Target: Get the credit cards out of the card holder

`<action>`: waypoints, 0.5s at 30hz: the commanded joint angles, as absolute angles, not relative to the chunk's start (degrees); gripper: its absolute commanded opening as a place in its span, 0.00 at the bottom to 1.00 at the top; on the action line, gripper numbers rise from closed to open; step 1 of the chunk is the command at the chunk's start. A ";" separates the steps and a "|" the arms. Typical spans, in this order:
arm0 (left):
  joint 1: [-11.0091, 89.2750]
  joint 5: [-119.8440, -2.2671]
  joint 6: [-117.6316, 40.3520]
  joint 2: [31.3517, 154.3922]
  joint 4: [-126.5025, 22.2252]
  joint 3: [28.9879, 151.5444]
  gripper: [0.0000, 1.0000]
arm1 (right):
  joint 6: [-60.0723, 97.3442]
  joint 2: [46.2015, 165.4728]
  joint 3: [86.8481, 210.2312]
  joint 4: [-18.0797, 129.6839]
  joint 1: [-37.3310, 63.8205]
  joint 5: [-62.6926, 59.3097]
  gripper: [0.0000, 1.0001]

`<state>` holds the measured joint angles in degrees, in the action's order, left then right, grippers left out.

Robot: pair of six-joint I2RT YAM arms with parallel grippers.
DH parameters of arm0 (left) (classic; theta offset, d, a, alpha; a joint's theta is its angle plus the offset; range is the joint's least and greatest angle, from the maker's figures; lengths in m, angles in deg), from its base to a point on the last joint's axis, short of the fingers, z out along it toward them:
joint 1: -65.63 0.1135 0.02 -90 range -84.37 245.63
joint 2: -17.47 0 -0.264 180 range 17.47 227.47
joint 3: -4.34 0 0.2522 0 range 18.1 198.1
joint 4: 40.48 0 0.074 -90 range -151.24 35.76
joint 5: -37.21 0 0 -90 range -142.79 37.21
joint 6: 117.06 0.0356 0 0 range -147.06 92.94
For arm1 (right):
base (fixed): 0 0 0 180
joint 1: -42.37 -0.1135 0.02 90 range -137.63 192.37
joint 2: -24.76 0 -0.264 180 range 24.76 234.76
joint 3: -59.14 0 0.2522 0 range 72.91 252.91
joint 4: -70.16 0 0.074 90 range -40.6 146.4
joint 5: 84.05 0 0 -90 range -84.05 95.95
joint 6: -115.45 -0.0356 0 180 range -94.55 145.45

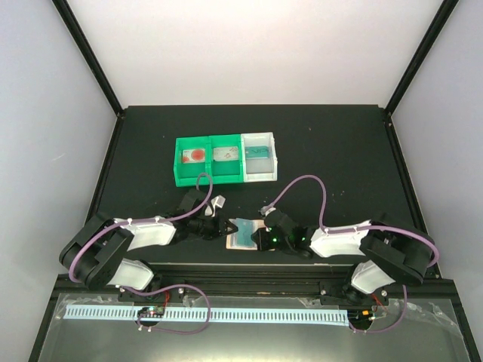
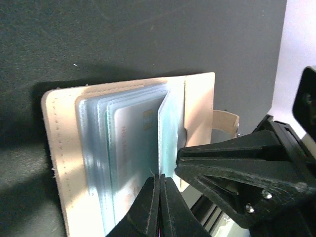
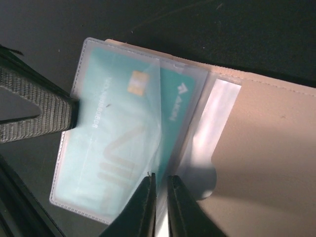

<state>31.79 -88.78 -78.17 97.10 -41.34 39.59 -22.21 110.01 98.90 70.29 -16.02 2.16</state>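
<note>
The tan card holder (image 1: 243,241) lies open on the black table between my two grippers. Its clear sleeves hold teal credit cards (image 2: 133,148). In the right wrist view one teal card (image 3: 113,128) with a gold chip sits in a raised sleeve, and a second card (image 3: 173,98) lies behind it. My left gripper (image 2: 160,177) is shut on the outer edge of that raised sleeve. My right gripper (image 3: 161,178) stands over the sleeves near the spine, jaws a narrow gap apart with a sleeve edge between them. The tan cover (image 3: 266,148) lies flat.
A green-and-white three-compartment bin tray (image 1: 181,162) stands behind the holder; its white end holds something teal. The right gripper's black body (image 2: 237,173) crowds the holder's tab side. The table's front rail runs just behind both arm bases.
</note>
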 commanded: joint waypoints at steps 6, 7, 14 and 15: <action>31.40 -86.55 -75.80 96.38 -44.84 41.57 0.01 | -19.91 103.09 99.35 63.90 -15.79 5.54 0.19; 31.40 -86.31 -75.49 96.19 -45.25 41.56 0.02 | -19.36 101.82 99.62 62.21 -15.75 6.56 0.20; 31.39 -85.29 -73.88 94.84 -48.62 42.35 0.02 | -16.22 94.64 99.80 52.90 -14.85 13.18 0.36; 31.43 -85.24 -73.83 94.85 -48.71 42.35 0.02 | -15.80 93.99 99.80 51.56 -14.66 14.29 0.40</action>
<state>31.79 -86.25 -75.68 96.03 -46.56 40.14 -18.47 96.70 98.93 58.51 -15.54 8.12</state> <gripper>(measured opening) 0.021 0.349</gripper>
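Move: The right hand's nearly shut tips are at the inner, spine-side edge of a clear sleeve in the open card holder. The sleeve's teal credit card lies about 3 cm to this hand's left, 2 cm ahead and 1 cm below. The holder's bare leather flap is some 3 cm right and 2 cm ahead, the tray's white compartment about 27 cm ahead, 1 cm right. From the left hand, at the sleeve's outer edge, the card is 3 cm right, 1 cm back, 1 cm lower. Right hand rises about 4 cm and rightward off the sleeve, opening; left keeps pinching the sleeve's outer edge. ##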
